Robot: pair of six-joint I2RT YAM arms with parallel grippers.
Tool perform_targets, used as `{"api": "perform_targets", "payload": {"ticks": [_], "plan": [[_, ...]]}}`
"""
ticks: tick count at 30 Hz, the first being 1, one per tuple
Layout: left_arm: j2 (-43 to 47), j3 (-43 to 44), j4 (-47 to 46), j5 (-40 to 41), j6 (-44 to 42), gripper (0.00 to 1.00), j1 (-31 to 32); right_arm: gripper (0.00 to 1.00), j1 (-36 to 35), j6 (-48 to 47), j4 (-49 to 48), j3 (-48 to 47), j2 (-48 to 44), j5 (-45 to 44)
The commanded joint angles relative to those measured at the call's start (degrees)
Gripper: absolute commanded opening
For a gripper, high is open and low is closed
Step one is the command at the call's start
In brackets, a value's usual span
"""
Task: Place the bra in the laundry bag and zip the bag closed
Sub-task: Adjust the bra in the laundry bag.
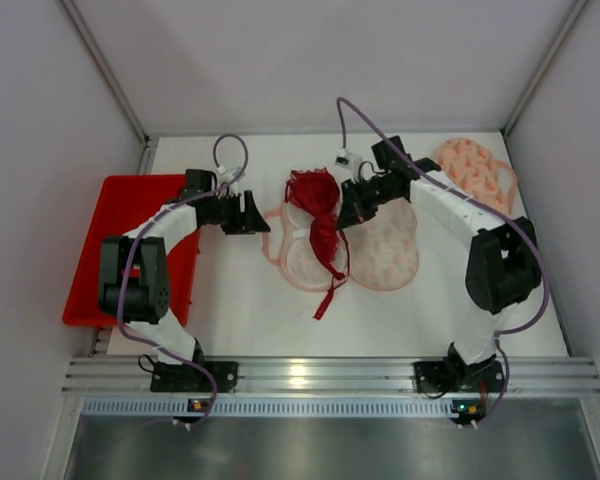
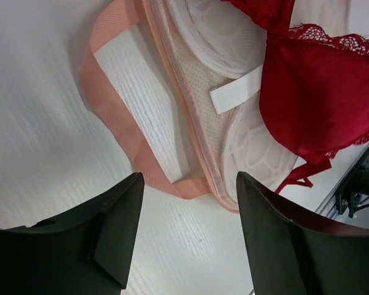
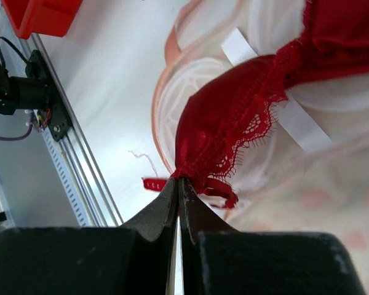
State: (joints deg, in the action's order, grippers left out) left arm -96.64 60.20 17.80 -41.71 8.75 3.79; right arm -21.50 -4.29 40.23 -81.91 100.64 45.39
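The red lace bra (image 1: 316, 212) lies bunched over the open pink mesh laundry bag (image 1: 383, 252) in the middle of the table. My right gripper (image 1: 346, 214) is shut on the bra's edge. In the right wrist view the jaws (image 3: 178, 180) pinch the red fabric (image 3: 221, 123) just above the bag (image 3: 277, 184), and a strap end dangles below. My left gripper (image 1: 252, 213) stands open at the bag's left rim and holds nothing. In the left wrist view its fingers (image 2: 189, 184) hover over the bag's pink edge (image 2: 194, 104), with the bra (image 2: 323, 92) to the right.
A red tray (image 1: 128, 215) sits at the table's left edge behind the left arm. A second pink patterned piece (image 1: 477, 168) lies at the back right. An aluminium rail (image 1: 320, 375) runs along the near edge. White walls enclose the table.
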Motion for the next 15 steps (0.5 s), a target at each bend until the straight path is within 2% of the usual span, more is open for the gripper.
{"api": "perform_targets", "payload": {"ticks": [1, 8, 9, 10, 12, 13, 15], "plan": [[0.75, -0.09, -1.10, 0.58, 0.65, 0.67, 0.08, 0.00, -7.41, -0.01, 1.70, -5.44, 4.82, -3.36], [1.89, 0.18, 0.30, 2.59, 1.62, 0.67, 0.08, 0.01, -17.60, 2.71, 0.29, -10.37, 13.61, -5.66], [2.07, 0.00, 0.48, 3.12, 1.62, 0.67, 0.08, 0.06, -17.96, 3.67, -0.15, -10.46, 13.53, -4.96], [2.33, -0.17, 0.57, 3.30, 1.70, 0.68, 0.08, 0.23, -18.23, 3.94, -0.76, -10.46, 13.18, -3.39], [2.51, -0.61, 0.48, 3.83, 1.97, 0.68, 0.08, 0.39, -18.14, 3.94, -0.77, -10.55, 11.52, -2.06], [2.42, -0.70, 0.57, 3.92, 1.97, 0.68, 0.08, 0.53, -17.88, 3.94, -0.50, -10.64, 10.73, -1.36], [2.33, -0.62, 0.57, 5.14, 1.97, 0.68, 0.08, 0.61, -16.31, 3.86, 0.11, -9.51, 7.13, -0.22]]}}
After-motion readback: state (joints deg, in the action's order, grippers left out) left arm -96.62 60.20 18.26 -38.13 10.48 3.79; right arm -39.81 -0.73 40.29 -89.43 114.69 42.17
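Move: The right hand holds the bra's near cup edge; the open laundry bag's near end lies about 8 cm back, 8 cm left and 14 cm below. The white tag sits some 2 cm back, 9 cm left, and the bag's handle loop 3 cm back, 16 cm left, both 14 cm below. From the left hand, that near end is roughly 8 cm back, 10 cm right and 7 cm below. The right hand swings the held bra about 10 cm left, back and down over the bag, then opens. ##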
